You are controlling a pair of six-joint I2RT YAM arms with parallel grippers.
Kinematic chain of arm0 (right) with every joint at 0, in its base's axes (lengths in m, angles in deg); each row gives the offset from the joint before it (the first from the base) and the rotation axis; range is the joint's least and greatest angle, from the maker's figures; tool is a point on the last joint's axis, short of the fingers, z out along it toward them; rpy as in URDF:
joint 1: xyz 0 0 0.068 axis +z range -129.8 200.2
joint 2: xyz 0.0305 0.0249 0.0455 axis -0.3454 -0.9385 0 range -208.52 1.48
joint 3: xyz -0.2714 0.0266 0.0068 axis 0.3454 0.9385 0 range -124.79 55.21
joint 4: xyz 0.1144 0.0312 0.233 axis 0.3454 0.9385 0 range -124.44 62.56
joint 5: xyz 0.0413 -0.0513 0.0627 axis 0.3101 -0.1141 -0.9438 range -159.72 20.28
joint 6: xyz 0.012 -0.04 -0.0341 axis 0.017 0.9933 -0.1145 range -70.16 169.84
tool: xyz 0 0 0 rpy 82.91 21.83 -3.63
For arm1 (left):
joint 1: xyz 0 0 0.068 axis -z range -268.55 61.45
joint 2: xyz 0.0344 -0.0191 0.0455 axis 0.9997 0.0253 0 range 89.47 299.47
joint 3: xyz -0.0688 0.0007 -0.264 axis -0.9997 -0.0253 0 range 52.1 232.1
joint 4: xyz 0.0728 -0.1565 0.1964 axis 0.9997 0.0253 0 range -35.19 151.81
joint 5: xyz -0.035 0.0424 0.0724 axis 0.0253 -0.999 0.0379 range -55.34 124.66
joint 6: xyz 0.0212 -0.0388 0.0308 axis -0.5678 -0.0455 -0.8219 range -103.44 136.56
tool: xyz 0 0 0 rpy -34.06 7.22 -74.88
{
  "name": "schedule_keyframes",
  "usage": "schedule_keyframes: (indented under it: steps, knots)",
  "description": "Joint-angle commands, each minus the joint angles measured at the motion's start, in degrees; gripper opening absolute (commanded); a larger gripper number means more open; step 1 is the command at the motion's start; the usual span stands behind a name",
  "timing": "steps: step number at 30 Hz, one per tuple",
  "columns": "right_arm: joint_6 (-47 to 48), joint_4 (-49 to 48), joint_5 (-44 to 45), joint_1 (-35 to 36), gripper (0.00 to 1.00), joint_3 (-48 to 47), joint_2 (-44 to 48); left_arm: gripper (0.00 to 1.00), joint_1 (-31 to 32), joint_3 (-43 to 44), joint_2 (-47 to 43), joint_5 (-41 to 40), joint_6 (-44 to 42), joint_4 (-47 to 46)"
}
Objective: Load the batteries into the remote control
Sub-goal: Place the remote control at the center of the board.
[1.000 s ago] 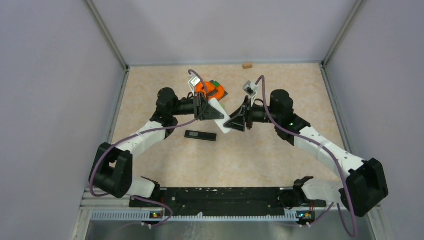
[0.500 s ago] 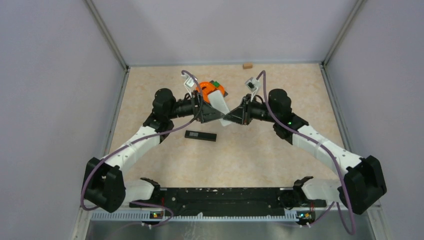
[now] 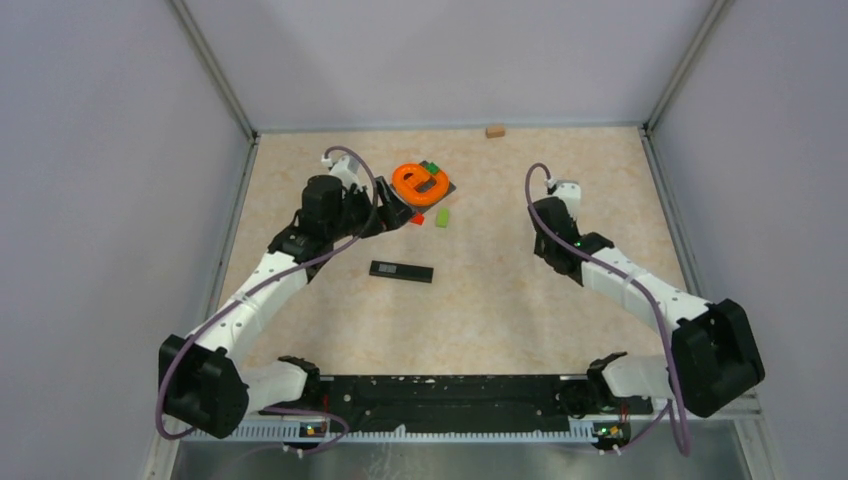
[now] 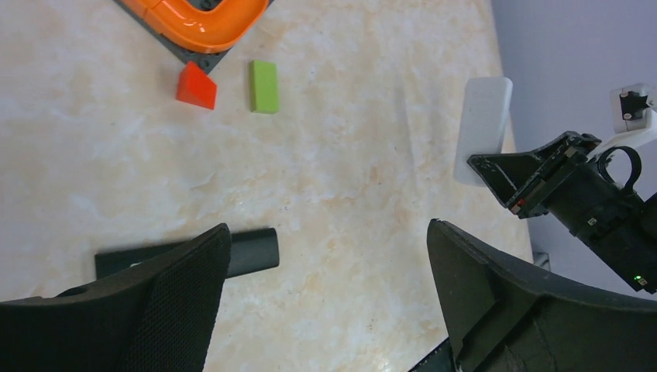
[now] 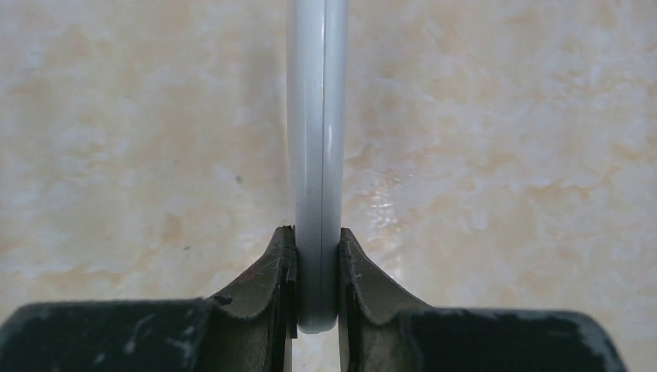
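Note:
My right gripper (image 5: 316,242) is shut on the lower end of a white remote (image 5: 316,132), seen edge-on above the tabletop. The left wrist view shows that remote (image 4: 482,124) standing up out of the right gripper (image 4: 500,164). In the top view the remote is hidden under the right wrist (image 3: 552,215). My left gripper (image 4: 327,229) is open and empty over bare table, and in the top view it (image 3: 395,213) is just left of the toy blocks. A black remote (image 3: 401,271) lies flat at mid-table; its end (image 4: 252,249) shows beside my left finger. No batteries are in view.
An orange toy track on a grey plate (image 3: 420,182) sits at the back centre. A red block (image 3: 417,217) and a green block (image 3: 442,216) lie in front of it. A small tan block (image 3: 494,130) lies by the back wall. Walls enclose the table.
Both grippers met on the white remote at mid-table. The left gripper has let go and drawn back left. The right arm has swung right with the remote.

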Motion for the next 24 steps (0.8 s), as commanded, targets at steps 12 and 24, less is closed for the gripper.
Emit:
schedule_keyframes:
  steps: [12, 24]
  knots:
    - [1.93, 3.39, 9.08, -1.44, 0.02, -3.15, -18.37, 0.99, -0.35, 6.06, -2.35, -11.5, -7.79, 12.82]
    - [1.86, 1.27, -6.21, -1.7, 0.65, -4.09, -10.08, 0.99, -0.82, 11.16, -1.44, -12.02, -10.21, 19.71]
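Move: The right hand still holds the remote by its near end, standing on its long edge; its resting place is bare table with its middle about 5 cm ahead, 2 cm to the right and 9 cm below. From that hand the black remote lies about 31 cm left and 1 cm back, the green block 22 cm left and 15 cm ahead, both some 9 cm below. From the left hand the resting place is about 28 cm right, 5 cm ahead and 19 cm below. The right hand lowers the remote about 8 cm to the table, at first sliding some 4 cm right while it tips its fingers further down and rolls its left side down by roughly 15 degrees; once low, it opens its fingers to a little over half, lets go and drifts back left, rolling partly back and staying around the near end. Meanwhile the empty left hand, still wide open, draws about 4 cm left, away from the remote's resting place, dipping slightly and rolling its left side up. ##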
